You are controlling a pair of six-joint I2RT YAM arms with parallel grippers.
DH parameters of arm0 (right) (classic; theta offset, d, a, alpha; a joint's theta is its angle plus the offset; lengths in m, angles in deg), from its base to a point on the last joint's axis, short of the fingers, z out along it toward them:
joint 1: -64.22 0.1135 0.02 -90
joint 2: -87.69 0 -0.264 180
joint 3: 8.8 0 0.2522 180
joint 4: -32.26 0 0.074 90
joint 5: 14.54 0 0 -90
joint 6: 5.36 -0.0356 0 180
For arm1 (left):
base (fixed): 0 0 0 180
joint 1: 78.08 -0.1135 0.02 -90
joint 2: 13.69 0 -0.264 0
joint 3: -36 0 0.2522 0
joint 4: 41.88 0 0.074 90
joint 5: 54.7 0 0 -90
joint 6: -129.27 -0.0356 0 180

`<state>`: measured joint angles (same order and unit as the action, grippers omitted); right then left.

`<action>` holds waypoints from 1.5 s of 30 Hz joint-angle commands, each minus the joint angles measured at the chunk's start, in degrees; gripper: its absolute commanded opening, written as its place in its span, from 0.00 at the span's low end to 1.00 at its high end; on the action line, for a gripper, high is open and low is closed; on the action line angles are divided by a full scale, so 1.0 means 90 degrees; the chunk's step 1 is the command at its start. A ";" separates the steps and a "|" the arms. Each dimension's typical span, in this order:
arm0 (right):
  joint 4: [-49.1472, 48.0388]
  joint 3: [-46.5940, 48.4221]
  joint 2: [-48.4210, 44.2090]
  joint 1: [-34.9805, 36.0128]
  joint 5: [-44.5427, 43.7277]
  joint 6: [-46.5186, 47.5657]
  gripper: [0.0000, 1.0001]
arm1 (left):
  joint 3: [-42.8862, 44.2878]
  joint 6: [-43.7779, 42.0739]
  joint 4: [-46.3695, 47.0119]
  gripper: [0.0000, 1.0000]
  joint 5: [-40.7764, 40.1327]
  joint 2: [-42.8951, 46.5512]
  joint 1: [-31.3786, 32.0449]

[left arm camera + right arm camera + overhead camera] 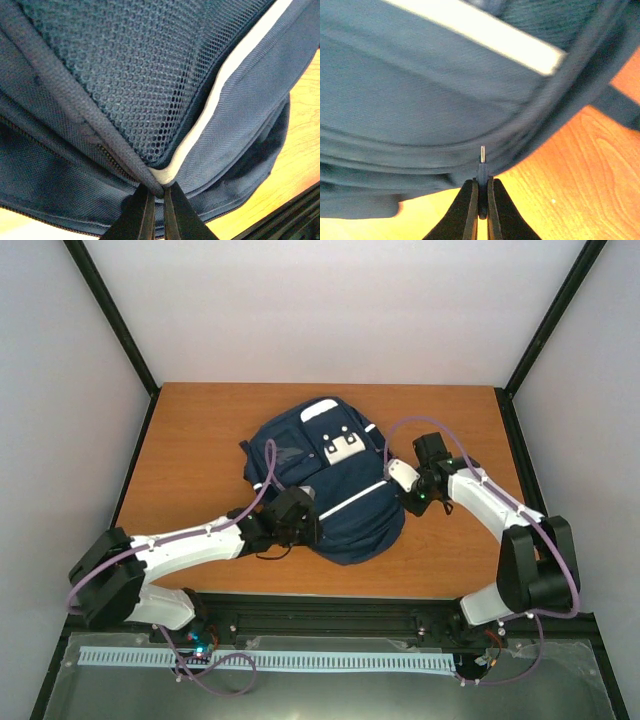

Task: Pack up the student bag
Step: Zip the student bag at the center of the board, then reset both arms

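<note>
The student bag point(325, 480), a navy backpack with white stripes and patches, lies on the wooden table point(200, 430). My left gripper point(310, 522) is at its near left side, shut on a fold of the bag's fabric point(159, 186) where the mesh pocket point(135, 75) meets a white stripe point(235, 70). At the bag's right side, my right gripper point(410, 502) is shut on a dark zipper pull point(482, 172) with a thin metal pin sticking up from it. The bag point(430, 90) fills the right wrist view above the fingers.
Black frame posts stand at the table's far corners and white walls close it in. A dark strap point(620, 107) of the bag lies on the wood to the right. The black rail point(330, 615) with both arm bases runs along the near edge.
</note>
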<state>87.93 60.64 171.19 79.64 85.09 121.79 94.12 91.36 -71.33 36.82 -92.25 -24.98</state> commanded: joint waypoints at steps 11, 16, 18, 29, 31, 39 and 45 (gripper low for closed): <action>-0.0907 0.1205 0.1063 -0.0161 -0.0350 0.0189 0.03 | -0.0650 -0.0391 -0.1558 0.01 -0.0363 0.0780 -0.0038; -0.1207 0.1350 0.1342 -0.0153 -0.0037 -0.0007 0.03 | -0.0669 -0.0403 -0.1549 0.01 -0.0486 0.0831 -0.0031; -0.1290 0.1340 0.1328 -0.0153 -0.0032 -0.0085 0.03 | -0.0619 -0.0456 -0.1625 0.01 -0.0538 0.0870 -0.0031; -0.1698 0.1029 0.0665 -0.0156 -0.0175 -0.0413 0.22 | 0.0032 -0.1019 -0.2051 0.16 -0.0578 0.0582 -0.0029; -0.1673 0.0958 0.0508 -0.0159 -0.0234 -0.0422 0.29 | 0.0144 -0.1238 -0.2058 0.33 -0.0284 0.0672 -0.0031; -0.1457 0.0788 -0.0350 -0.0364 -0.0340 -0.0843 0.56 | 0.1096 -0.2052 -0.2898 0.75 -0.0880 0.0943 -0.0064; -0.1178 0.0785 -0.1150 -0.0440 -0.0266 -0.1188 0.66 | 0.1639 -0.2905 -0.3275 0.88 -0.1637 0.0899 -0.0824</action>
<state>75.87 68.12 165.27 76.41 82.31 114.18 105.48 72.39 -96.35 27.94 -85.02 -27.30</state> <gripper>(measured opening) 0.637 0.860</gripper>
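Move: The right hand already has the zipper pull between its fingertips at the bag's right edge. The white side tab farther up that edge is some 15 cm ahead and 6 cm to the left, the loose strap end about 6 cm straight ahead and lower, and the white stripe's right end 4 cm ahead and 4 cm left. The left hand already pinches the bag's edge by the stripe's left end, 3 cm ahead and 1 cm right. From it, the zipper pull is about 6 cm ahead and 18 cm right. Forward and a little left, about 6 cm in all, the right hand draws the zipper pull along the bag's right side, while the left keeps its pinch and eases the bag edge some 4 cm to the left. Then both sets of fingers open and let go; the right rises about 11 cm, its fingers swinging forward, and the left lifts roughly 6 cm, its left side rolling up. ##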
